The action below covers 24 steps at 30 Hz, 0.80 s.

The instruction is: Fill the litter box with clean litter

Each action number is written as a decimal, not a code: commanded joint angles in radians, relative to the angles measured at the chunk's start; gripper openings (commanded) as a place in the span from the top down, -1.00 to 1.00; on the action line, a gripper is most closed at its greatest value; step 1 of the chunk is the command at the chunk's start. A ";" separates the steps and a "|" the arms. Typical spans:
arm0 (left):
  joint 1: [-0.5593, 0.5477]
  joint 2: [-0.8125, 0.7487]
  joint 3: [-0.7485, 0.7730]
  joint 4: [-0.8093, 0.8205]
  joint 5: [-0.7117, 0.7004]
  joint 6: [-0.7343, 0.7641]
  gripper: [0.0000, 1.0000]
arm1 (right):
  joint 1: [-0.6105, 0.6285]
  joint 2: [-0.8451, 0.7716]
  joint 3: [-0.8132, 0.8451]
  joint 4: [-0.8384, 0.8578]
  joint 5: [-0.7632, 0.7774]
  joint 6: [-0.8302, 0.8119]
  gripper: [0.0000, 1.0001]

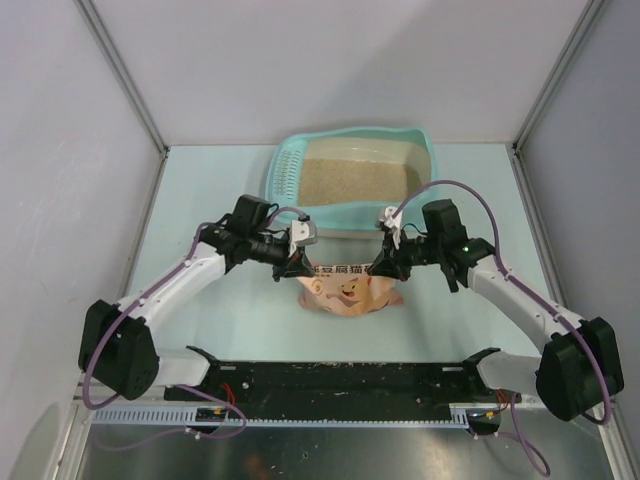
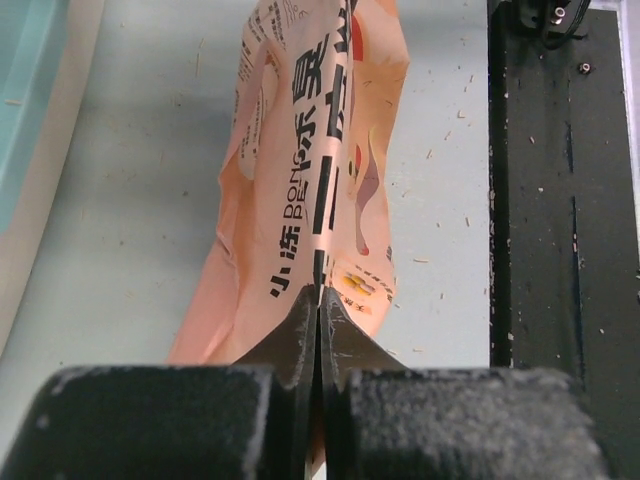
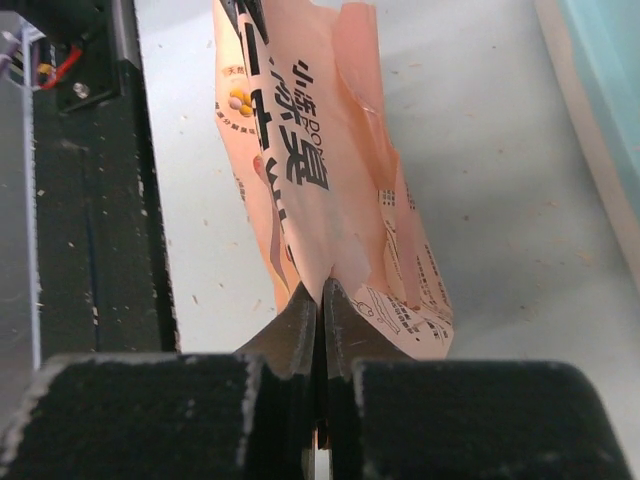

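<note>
The light teal litter box stands at the back centre of the table, with beige clean litter spread over its floor. In front of it hangs a pink bag with a cartoon pig, stretched between both arms. My left gripper is shut on the bag's left top corner; in the left wrist view the bag is pinched in the left gripper. My right gripper is shut on the right top corner, with the bag pinched in the right gripper.
A black rail runs across the near edge between the arm bases. Grey walls enclose the table on the left, back and right. Small bits of litter lie scattered on the table. The litter box's slotted grid is at its left end.
</note>
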 commanded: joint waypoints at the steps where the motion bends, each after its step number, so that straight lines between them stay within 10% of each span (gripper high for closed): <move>1: 0.054 -0.083 -0.013 -0.087 -0.069 -0.056 1.00 | -0.003 0.017 0.084 0.062 -0.046 0.107 1.00; 9: 0.104 -0.080 0.044 -0.113 -0.149 0.044 1.00 | 0.049 0.121 0.182 0.066 0.003 0.107 1.00; 13: 0.100 -0.063 0.072 -0.115 -0.031 0.133 0.20 | 0.066 0.203 0.286 0.012 0.027 0.105 1.00; 24: -0.101 0.097 0.165 0.072 -0.073 0.079 0.01 | 0.080 0.214 0.323 -0.043 -0.017 0.072 1.00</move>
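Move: Each hand still pinches one end of the litter bag's top rim, whose middle lies about 6 cm to the right of the left hand and 6 cm to the left of the right hand, level with both. The bag's body hangs below: from the left hand some 7 cm right, 2 cm back and 7 cm down. The litter box's middle is roughly 28 cm ahead of that hand, 9 cm right and 8 cm lower. Still pinching opposite ends of the bag's rim, both hands draw it left and a little forward, about 3 to 4 cm. The left fingers then open about halfway, releasing their end, and that hand turns back about 5 cm to the right, rising some 2 cm, along the rim towards the right fingers. The right hand keeps its pinch and tips slightly, adding a small forward shift before easing to a stop. ##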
